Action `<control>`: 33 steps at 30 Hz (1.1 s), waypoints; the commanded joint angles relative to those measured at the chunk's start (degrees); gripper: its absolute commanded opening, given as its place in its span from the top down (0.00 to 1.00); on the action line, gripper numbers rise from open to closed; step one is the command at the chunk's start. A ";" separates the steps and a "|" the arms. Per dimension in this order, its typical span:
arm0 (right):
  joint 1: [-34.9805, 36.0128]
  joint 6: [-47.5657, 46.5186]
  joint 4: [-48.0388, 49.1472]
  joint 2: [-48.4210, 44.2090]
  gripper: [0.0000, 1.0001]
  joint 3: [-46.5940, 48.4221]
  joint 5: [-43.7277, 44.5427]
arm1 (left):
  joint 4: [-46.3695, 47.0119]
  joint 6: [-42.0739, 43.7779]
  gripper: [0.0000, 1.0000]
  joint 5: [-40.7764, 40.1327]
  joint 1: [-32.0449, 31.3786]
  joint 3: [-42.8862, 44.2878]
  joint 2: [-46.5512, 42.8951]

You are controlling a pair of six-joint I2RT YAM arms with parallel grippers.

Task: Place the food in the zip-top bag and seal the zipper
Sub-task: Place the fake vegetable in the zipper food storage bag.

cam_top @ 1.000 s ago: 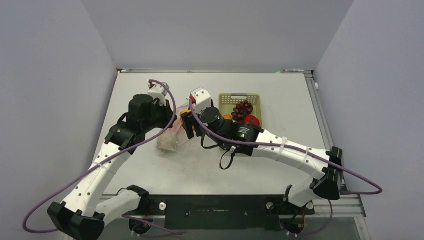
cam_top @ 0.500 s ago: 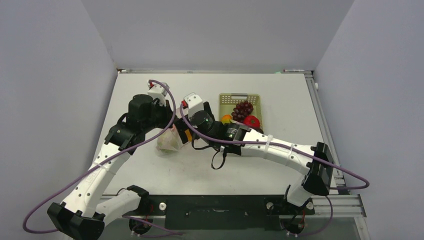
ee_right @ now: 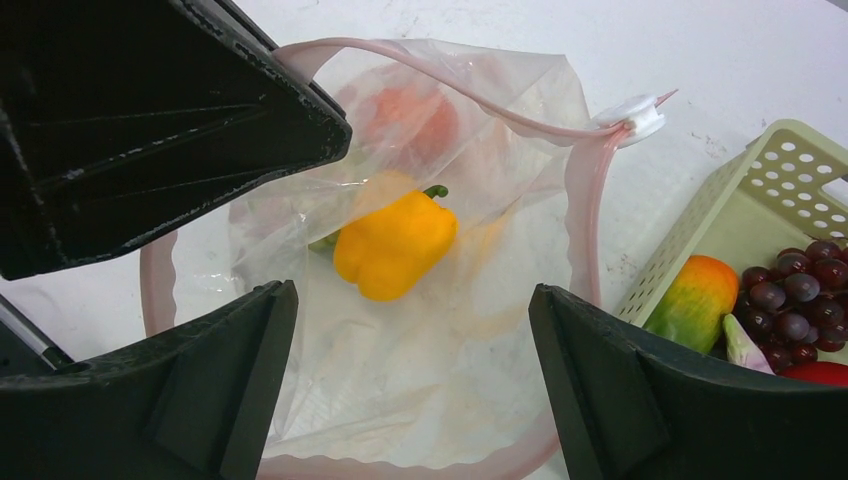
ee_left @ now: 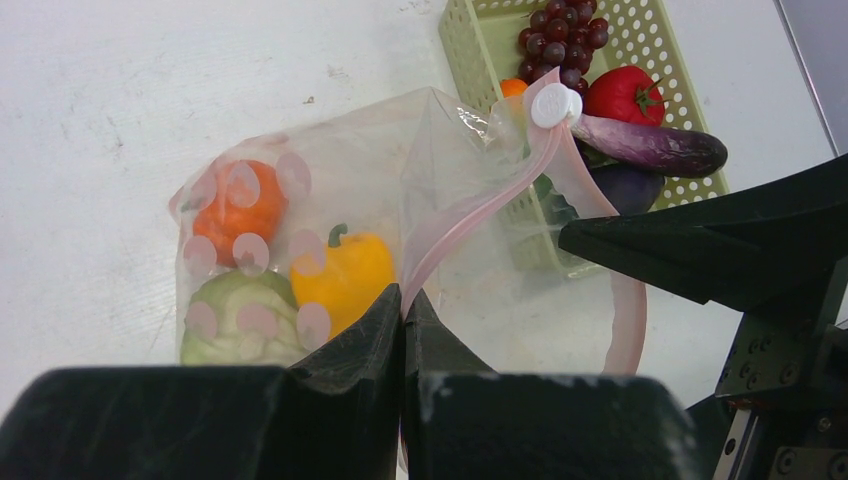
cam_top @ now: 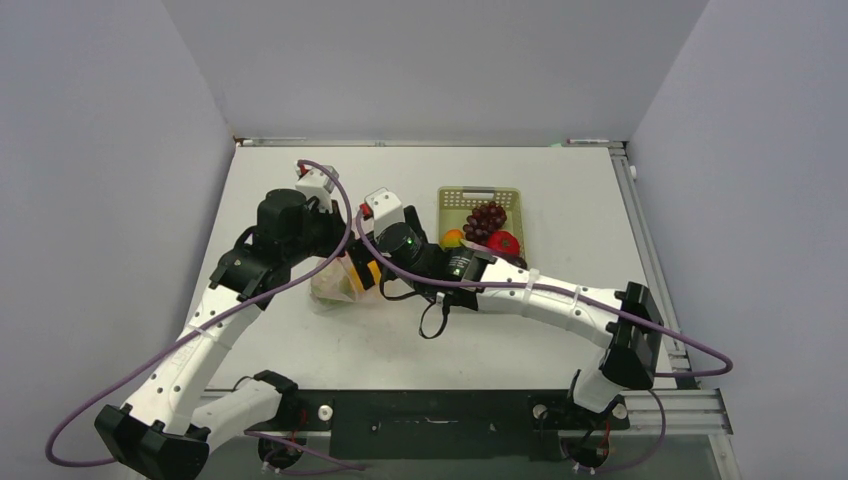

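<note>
The zip-top bag lies open on the table, mouth toward the basket. My left gripper is shut on the zipper, holding one lip up; the white slider sits at the strip's far end. Inside the bag lie a yellow pepper, an orange piece and a green cabbage. My right gripper stands open over the bag's mouth, with nothing between its fingers. From above, the bag shows between the two wrists.
A pale green basket stands right of the bag, holding dark grapes, a red tomato, a purple eggplant and an orange-green fruit. Grey walls close off the table on three sides.
My right gripper has moved down to the bag's mouth and its jaws have spread wider. The left arm and the bag's lip have stayed put.
</note>
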 commanded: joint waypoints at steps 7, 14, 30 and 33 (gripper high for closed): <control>-0.20 -0.26 1.66 -7.97 0.10 -0.98 3.18 | 2.51 -0.07 1.00 -0.39 0.41 0.20 -0.72; -3.06 -0.69 -1.01 -12.39 0.10 -1.76 6.62 | 2.50 -0.06 1.00 -0.60 0.41 0.13 -0.43; -19.45 -0.86 -8.94 -13.61 0.10 -6.38 5.89 | 2.36 0.03 1.00 -1.10 0.32 0.03 0.13; -21.86 -0.63 -10.70 -12.40 0.10 -7.06 5.70 | 2.36 0.03 1.00 -1.34 0.32 -0.07 0.14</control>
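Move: The empty right hand is open over the mouth of the bag. The vegetable basket's middle lies about 19 cm to its right, 11 cm ahead and 19 cm below. In the basket, the green-orange mango is some 14 cm right and 9 cm ahead of the hand, the tomato 24 cm right and 11 cm ahead. The yellow pepper, already in the bag, is about 6 cm ahead, 4 cm left and 19 cm down. From the left hand, the basket is roughly 24 cm right, 7 cm ahead and 22 cm below. The left fingers stay shut on the bag's rim and hold it in place, while the right hand, its fingers staying wide open, leaves the mouth: first up some 7 cm, then a quickening sweep to the right and forward, about 16 cm right in all, towards and over the basket. It sinks again by about 4 cm on the way, and the wrist turns clockwise by some 25 degrees. ##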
